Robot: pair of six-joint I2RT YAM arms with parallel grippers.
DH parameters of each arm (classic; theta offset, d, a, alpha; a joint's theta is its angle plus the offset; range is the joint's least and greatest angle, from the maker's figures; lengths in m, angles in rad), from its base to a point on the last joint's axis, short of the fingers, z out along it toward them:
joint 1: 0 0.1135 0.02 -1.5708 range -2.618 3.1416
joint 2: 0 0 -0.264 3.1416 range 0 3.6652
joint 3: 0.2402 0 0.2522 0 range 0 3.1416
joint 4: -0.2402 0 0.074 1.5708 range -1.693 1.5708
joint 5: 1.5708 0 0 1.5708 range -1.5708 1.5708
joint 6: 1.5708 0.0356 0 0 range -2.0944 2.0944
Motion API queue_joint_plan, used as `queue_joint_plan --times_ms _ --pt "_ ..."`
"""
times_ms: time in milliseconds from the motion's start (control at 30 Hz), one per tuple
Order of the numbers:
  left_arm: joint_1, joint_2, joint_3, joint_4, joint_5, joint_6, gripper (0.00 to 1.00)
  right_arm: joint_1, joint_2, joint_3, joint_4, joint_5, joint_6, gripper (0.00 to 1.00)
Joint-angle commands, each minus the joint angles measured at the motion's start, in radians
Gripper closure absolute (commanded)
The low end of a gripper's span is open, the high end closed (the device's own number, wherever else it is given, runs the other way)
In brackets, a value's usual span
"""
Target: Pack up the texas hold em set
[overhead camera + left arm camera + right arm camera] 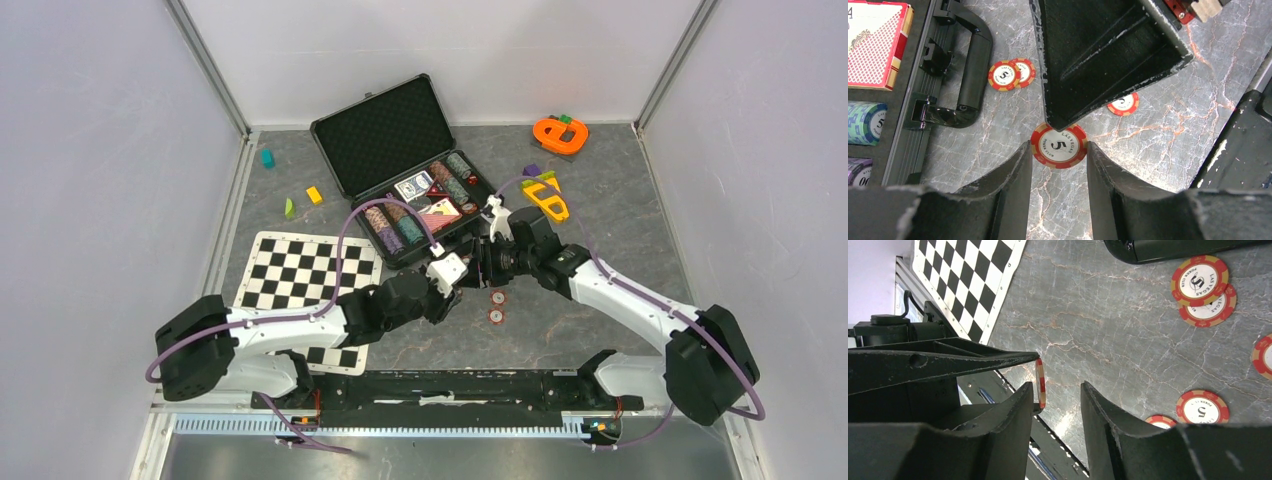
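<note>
The black briefcase lies open at the back, with chip stacks and card decks in its foam base. In front of it both grippers meet. My left gripper is shut on a red-white poker chip, held upright above the table by its edges. My right gripper stands open around that chip, which is seen edge-on beside one finger with a gap to the other. Loose chips lie near the case handle, and more chips lie on the table.
A checkered mat lies at the left under the left arm. Orange and yellow toys sit at the back right, and small coloured blocks at the back left. Two chips lie just in front of the grippers.
</note>
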Motion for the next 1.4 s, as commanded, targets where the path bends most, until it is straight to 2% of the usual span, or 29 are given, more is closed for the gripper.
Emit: queue_joint_plan --times_ms 0,133,367,433,567,633,733,867,933,1033,1367 --pt "-0.01 0.013 0.031 0.065 -0.029 0.051 0.69 0.002 0.018 -0.014 0.062 -0.049 0.01 0.57" --pt "-0.013 0.022 0.039 0.071 -0.03 0.059 0.69 0.002 0.029 -0.024 0.084 -0.073 0.014 0.59" --pt "-0.013 0.061 0.073 0.06 -0.04 0.069 0.69 0.002 0.055 -0.032 0.123 -0.139 0.022 0.74" --pt "-0.014 0.063 0.075 0.068 -0.037 0.069 0.69 0.002 0.061 -0.034 0.128 -0.144 0.027 0.75" --pt "-0.014 0.065 0.074 0.09 -0.041 0.06 0.62 -0.002 0.062 -0.032 0.136 -0.138 0.03 1.0" --pt "-0.013 0.06 0.073 0.088 -0.044 0.054 0.53 -0.013 0.058 -0.031 0.132 -0.122 0.031 1.0" --pt "-0.014 0.038 0.059 0.09 -0.065 0.039 0.33 -0.051 0.041 -0.017 0.113 -0.048 0.018 1.0" --pt "-0.014 -0.027 0.021 0.097 -0.159 -0.013 0.17 -0.133 0.059 0.022 0.065 0.092 -0.012 1.0" --pt "-0.013 -0.078 0.011 0.071 -0.219 -0.073 0.01 -0.161 0.07 0.034 0.071 0.15 0.004 1.0" --pt "-0.013 -0.197 0.009 0.0 -0.273 -0.18 0.0 -0.179 0.087 0.05 0.094 0.249 0.056 1.0" --pt "-0.012 -0.642 0.059 -0.22 -0.358 -0.527 0.0 -0.185 0.204 0.104 0.287 0.345 0.239 1.0"
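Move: The left hand already holds the poker chip upright between its fingertips. For the right hand that chip lies close by, about 2 cm left, 1 cm back and 1 cm down. From the right hand, two overlapping loose chips lie some 8 cm ahead, 2 cm right and 10 cm down; another loose chip is about 10 cm right, level and 10 cm down. The case handle is about 12 cm straight ahead and 8 cm down. The right fingers, half open, ease about 1.5 cm left, back and down, and pinch the chip while the left still grips it. Left then opens wide, lets go and retreats upward some 15 cm and 7 cm left, rolling about 30 degrees. The right carries the chip roughly 11 cm forward and 6 cm right past the handle side of the case, turning clockwise nearly 30 degrees. ##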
